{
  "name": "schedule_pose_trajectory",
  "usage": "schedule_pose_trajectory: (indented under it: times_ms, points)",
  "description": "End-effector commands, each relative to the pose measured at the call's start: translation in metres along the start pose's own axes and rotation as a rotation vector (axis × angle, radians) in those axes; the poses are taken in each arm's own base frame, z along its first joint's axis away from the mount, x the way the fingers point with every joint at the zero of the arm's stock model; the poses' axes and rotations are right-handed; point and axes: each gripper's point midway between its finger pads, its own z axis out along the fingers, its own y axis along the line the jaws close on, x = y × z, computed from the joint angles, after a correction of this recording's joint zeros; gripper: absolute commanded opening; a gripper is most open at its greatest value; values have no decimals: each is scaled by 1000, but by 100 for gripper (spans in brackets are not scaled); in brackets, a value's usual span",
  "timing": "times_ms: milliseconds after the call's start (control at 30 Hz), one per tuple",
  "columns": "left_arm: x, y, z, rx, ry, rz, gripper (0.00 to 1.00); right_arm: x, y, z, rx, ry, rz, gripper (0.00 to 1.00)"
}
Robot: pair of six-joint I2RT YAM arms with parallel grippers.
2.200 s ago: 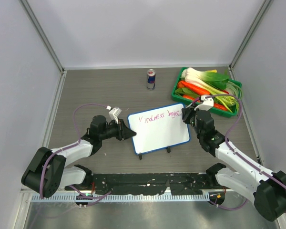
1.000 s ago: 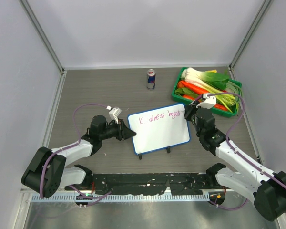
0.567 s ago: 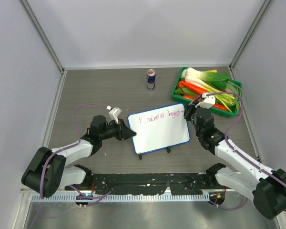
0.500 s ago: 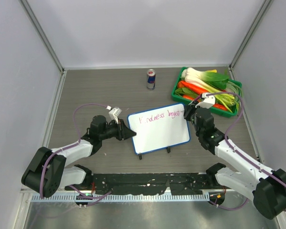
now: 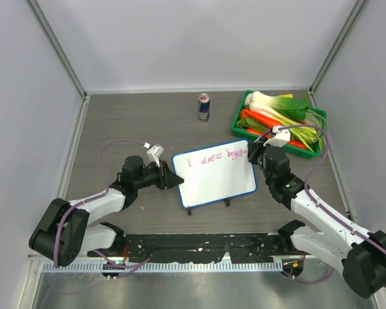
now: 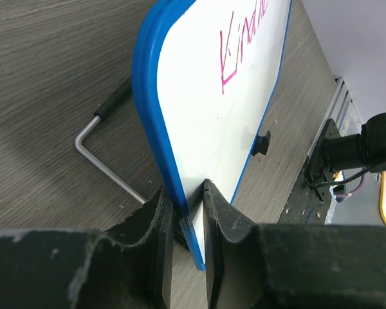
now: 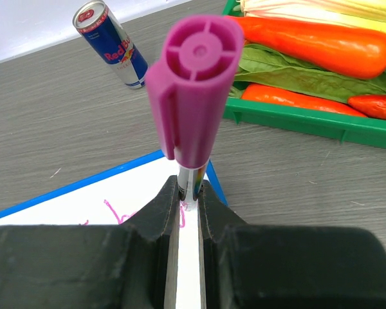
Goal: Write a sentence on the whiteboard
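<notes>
The whiteboard (image 5: 213, 177), white with a blue rim, stands tilted on the table between the arms. One line of pink handwriting, the sentence (image 5: 215, 158), runs along its top. My left gripper (image 5: 177, 181) is shut on the board's left edge; in the left wrist view the blue rim of the whiteboard (image 6: 148, 109) sits pinched between the left gripper (image 6: 188, 193) jaws, with the sentence (image 6: 241, 55) beyond. My right gripper (image 5: 251, 154) is at the board's top right corner. The right gripper (image 7: 190, 190) is shut on a magenta-capped marker (image 7: 193, 96), upright, tip down on the whiteboard (image 7: 83, 199) at the line's end.
A Red Bull can (image 5: 204, 107) stands behind the board. At the back right sits a green tray (image 5: 235, 121) of leeks, carrots and greens, close behind my right gripper. A bent metal rod (image 6: 103, 164) behind the board is part of its stand.
The right gripper with the marker has shifted only slightly at the end of the written line. The left arm and the board have not moved.
</notes>
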Motion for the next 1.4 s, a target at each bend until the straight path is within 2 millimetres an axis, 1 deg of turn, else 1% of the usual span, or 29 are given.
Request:
schedule_pose_trajectory:
  times_ms: [0, 267, 567, 800, 933, 1000, 1067, 1200, 1267, 1300, 1333, 1367]
  points:
    - [4, 5, 3, -20, 20, 48, 0, -5, -7, -5, 23, -24, 0, 1]
    - [4, 5, 3, -21, 21, 48, 0, -3, -11, -6, 42, -16, -7, 1]
    - [4, 5, 3, -20, 20, 49, 0, 2, -5, -6, 8, 10, -15, 1]
    - [4, 5, 3, -20, 20, 48, 0, -2, 5, -5, -33, 6, 15, 1]
    - [4, 5, 3, -20, 20, 48, 0, -3, 7, -4, -39, 5, 25, 1]
    - [4, 5, 3, -21, 21, 47, 0, -7, 7, -5, -39, -8, 29, 1]
    - [4, 6, 3, -21, 22, 49, 0, -15, 10, -10, -56, -31, 41, 1]
    - [4, 5, 3, -20, 22, 48, 0, -44, 15, -31, -100, -116, 83, 1]
    - [4, 5, 3, -19, 21, 50, 0, -64, 16, -47, -122, -176, 112, 1]
    - [4, 5, 3, -21, 21, 48, 0, -68, 15, -51, -126, -189, 119, 1]
    - [3, 5, 3, -22, 19, 49, 0, -77, 17, -57, -137, -213, 131, 1]
    - [3, 6, 3, -23, 18, 50, 0, -78, 16, -59, -133, -215, 132, 1]
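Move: At the right end of the whiteboard's top line, the spot for the next pen stroke lies about 1 cm ahead, 2 cm left and 3 cm below the pen-holding right hand. The board's top right corner is some 3 cm ahead, 1 cm left and 1 cm lower; the first word sits 15 cm left, 3 cm back, 4 cm down. The vegetable crate lies roughly 19 cm ahead, 15 cm right, 13 cm lower. From the left hand, the spot is about 8 cm ahead, 23 cm right, 5 cm up. Tracing the last letter small and slowly, the right hand takes the pen barely half a centimetre back and right, eases down to about 1 cm lower, and curls left by under 1 cm. Then it quickly lifts the pen clear of the board, about 6 cm up and 2 cm back, tipping the fingers up some 10 degrees with the pen still pinched. The left hand stays clamped on the board's left edge. ##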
